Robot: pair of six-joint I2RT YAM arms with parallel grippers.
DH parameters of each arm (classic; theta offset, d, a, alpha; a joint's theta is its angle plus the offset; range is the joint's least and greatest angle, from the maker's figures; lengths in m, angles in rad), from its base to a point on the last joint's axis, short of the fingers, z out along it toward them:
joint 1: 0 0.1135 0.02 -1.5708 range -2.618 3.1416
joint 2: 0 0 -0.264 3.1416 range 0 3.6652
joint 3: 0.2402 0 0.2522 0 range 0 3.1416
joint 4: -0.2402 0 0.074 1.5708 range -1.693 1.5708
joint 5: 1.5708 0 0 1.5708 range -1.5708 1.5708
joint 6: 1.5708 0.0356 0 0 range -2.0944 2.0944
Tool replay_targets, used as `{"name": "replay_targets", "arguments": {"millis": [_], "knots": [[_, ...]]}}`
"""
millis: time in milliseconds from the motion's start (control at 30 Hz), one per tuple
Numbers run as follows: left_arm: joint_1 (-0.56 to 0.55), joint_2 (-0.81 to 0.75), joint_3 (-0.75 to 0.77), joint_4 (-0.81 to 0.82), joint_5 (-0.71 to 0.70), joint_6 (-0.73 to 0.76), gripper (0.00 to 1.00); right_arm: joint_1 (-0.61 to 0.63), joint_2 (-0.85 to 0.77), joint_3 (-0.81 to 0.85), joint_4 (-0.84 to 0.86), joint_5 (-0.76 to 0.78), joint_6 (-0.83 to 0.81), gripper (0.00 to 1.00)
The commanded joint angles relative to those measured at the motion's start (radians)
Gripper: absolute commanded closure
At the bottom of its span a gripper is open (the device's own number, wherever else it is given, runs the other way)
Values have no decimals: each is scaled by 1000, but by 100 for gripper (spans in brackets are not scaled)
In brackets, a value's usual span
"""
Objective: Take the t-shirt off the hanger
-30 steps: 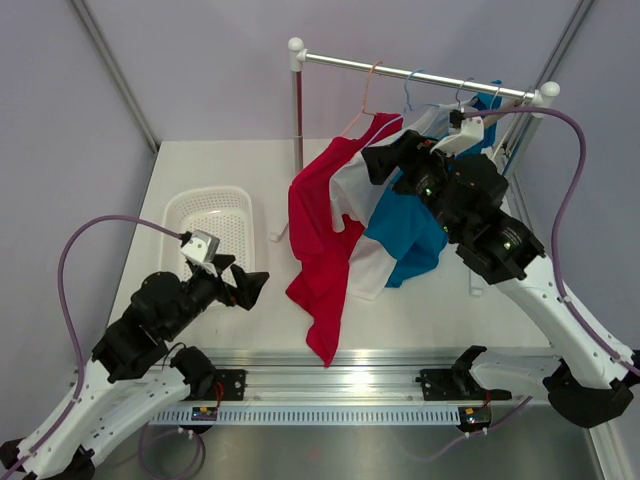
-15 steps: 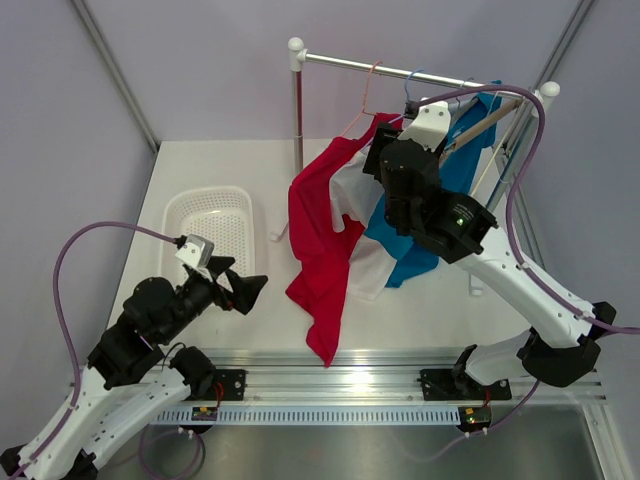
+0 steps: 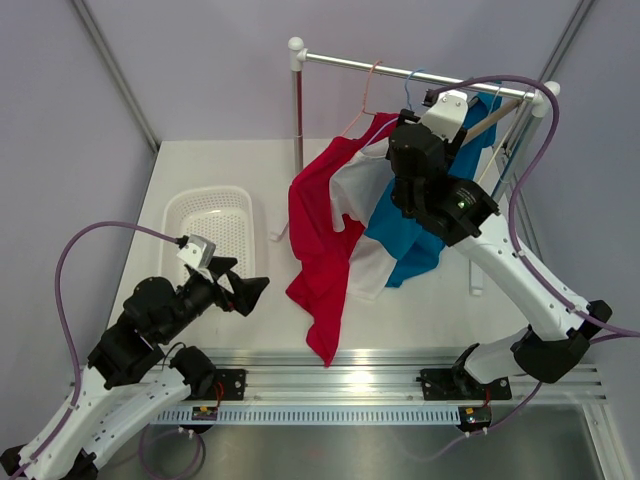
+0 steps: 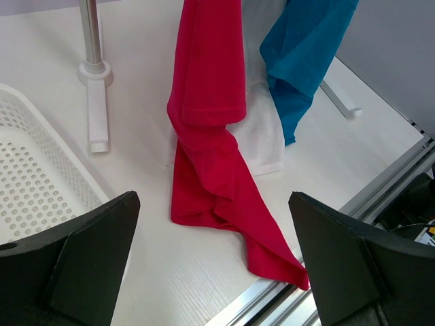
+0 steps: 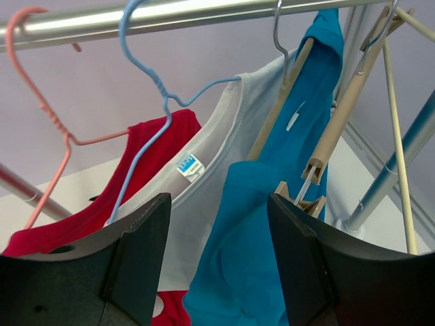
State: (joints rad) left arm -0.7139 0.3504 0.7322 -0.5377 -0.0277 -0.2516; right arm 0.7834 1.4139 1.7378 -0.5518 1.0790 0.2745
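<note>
Three t-shirts hang on the rail: a red one on a pink wire hanger, a white one on a blue wire hanger, and a teal one on a wooden hanger. My right gripper is open and empty, raised just in front of the collars. In the right wrist view the gripper faces the white collar and the teal shirt. My left gripper is open and empty, well above the table, left of the red hem.
A white perforated basket sits on the table at the left, also in the left wrist view. The rack's left post and its foot stand beside it. The rack's right legs are behind my right arm. The metal rail of the table front runs along the near edge.
My right arm has moved across and slightly down, bringing its gripper from the front of the shirts to the collars under the rail. The left arm has barely moved.
</note>
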Motion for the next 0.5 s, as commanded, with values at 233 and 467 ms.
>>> {"name": "replay_targets", "arguments": {"millis": [233, 467], "knots": [[4, 2, -1, 39, 22, 6, 1, -71, 0, -52, -52, -36, 103, 34], [4, 2, -2, 39, 22, 6, 1, -124, -27, -130, -42, -65, 149, 34]]}}
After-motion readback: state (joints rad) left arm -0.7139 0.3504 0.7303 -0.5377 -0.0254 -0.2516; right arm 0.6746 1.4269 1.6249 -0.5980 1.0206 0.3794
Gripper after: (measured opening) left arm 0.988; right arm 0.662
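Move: The blue t-shirt's near shoulder is about 4 cm ahead of my right hand, 5 cm to its right and some 15 cm below. The clip hanger's near clip hangs about 7 cm to the right, level with the hand in reach and 14 cm down. The white t-shirt's collar is roughly 6 cm straight ahead and 14 cm down. From my left hand that blue shoulder lies about 24 cm ahead and 36 cm right, nearly at its height. I sink my right hand towards the blue t-shirt's near shoulder, about 5.5 cm down, slowly at first and then faster, easing some 2 cm forward and 2 cm to the right on the way. The fingers tip down by about 5 degrees and stay roughly two-thirds open, straddling the view of the blue cloth, with no touch to be made out. ##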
